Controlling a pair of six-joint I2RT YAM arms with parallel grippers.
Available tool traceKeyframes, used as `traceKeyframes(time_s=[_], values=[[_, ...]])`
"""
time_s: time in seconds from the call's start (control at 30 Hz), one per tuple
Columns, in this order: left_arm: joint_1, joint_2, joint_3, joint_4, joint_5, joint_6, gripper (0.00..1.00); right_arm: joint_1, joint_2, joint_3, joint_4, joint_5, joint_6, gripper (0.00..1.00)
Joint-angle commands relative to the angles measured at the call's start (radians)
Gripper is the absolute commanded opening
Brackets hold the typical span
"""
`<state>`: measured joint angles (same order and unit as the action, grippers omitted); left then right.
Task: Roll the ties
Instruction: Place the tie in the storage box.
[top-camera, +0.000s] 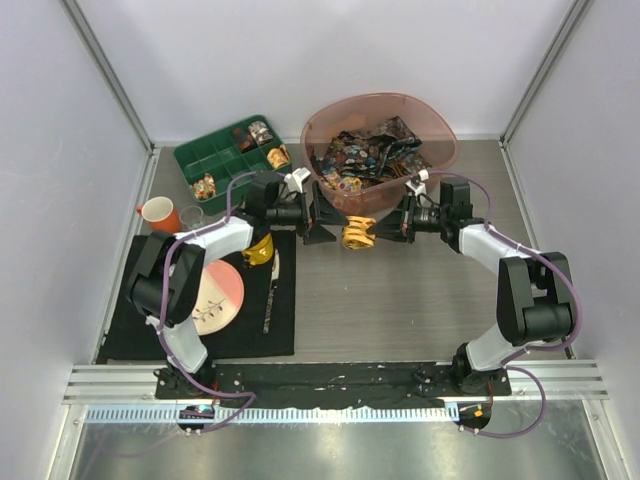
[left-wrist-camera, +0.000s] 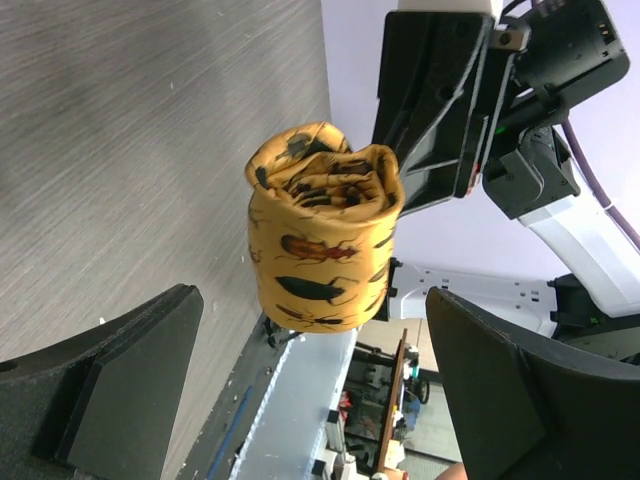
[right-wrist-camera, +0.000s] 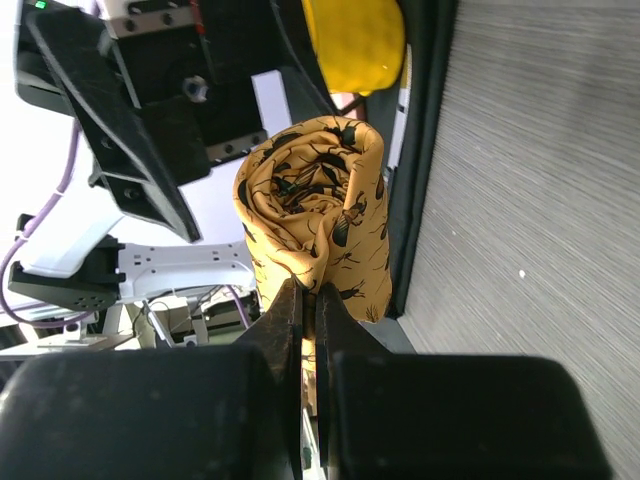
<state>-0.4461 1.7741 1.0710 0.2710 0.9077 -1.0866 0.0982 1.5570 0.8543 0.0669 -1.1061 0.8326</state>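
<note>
A yellow-orange tie (top-camera: 358, 233) printed with dark insects is wound into a tight roll and hangs above the table between my two grippers. My right gripper (right-wrist-camera: 310, 295) is shut on the roll's outer fold (right-wrist-camera: 315, 215). My left gripper (left-wrist-camera: 315, 380) is open, its wide fingers (left-wrist-camera: 120, 390) just short of the roll (left-wrist-camera: 322, 230) and not touching it. In the top view the left gripper (top-camera: 332, 228) faces the right gripper (top-camera: 388, 230) across the roll. Several dark many-coloured ties (top-camera: 372, 152) lie heaped in a pink bowl (top-camera: 440, 130) behind.
A green compartment tray (top-camera: 215, 158) with rolled-up ties stands at the back left. An orange mug (top-camera: 158, 213) and a glass (top-camera: 191, 215) stand beside a black mat (top-camera: 140, 335). On the mat are a plate (top-camera: 218, 297), a knife (top-camera: 270, 295) and a yellow object (top-camera: 258, 250).
</note>
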Motion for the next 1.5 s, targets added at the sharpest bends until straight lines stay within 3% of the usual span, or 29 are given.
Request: traceKeyframes(time_s=[0.0,0.37,0.8,0.93,1.2,1.47], values=[[-0.009,-0.022,-0.014,0.060,0.039,-0.033,1.00,0.023,-0.043,0.006,0.157,-0.012,0.108,0.01],[-0.035,-0.005,-0.005,0.203,0.080,-0.093,1.00,0.063,-0.031,0.008,0.263,0.012,0.181,0.01],[-0.065,0.038,0.043,0.220,0.100,-0.110,1.00,0.078,-0.020,0.012,0.317,0.015,0.217,0.01],[-0.065,0.044,0.043,0.249,0.100,-0.127,0.89,0.080,-0.029,0.000,0.317,0.012,0.218,0.01],[-0.065,0.036,0.041,0.286,0.099,-0.139,0.88,0.083,-0.038,-0.018,0.309,0.012,0.215,0.01],[-0.066,0.024,0.032,0.307,0.099,-0.145,0.71,0.092,-0.038,-0.021,0.307,0.014,0.206,0.01]])
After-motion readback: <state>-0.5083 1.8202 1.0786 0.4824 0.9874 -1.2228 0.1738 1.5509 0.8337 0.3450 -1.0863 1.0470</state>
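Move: The rolled tie, its tail end pinched in the right hand, lies about 7 cm to the right of the open left hand, 2 cm back and 1 cm lower. From the right hand, the left gripper is some 11 cm left and 2 cm ahead, at nearly its height. From the left hand, the pink bin stands 17 cm ahead, 11 cm right, and the yellow mug 18 cm left, 3 cm back, both roughly 10 cm lower. Right hand carries the pinched roll about 4 cm left-up; left comes right, up and back, partly closing around it. ##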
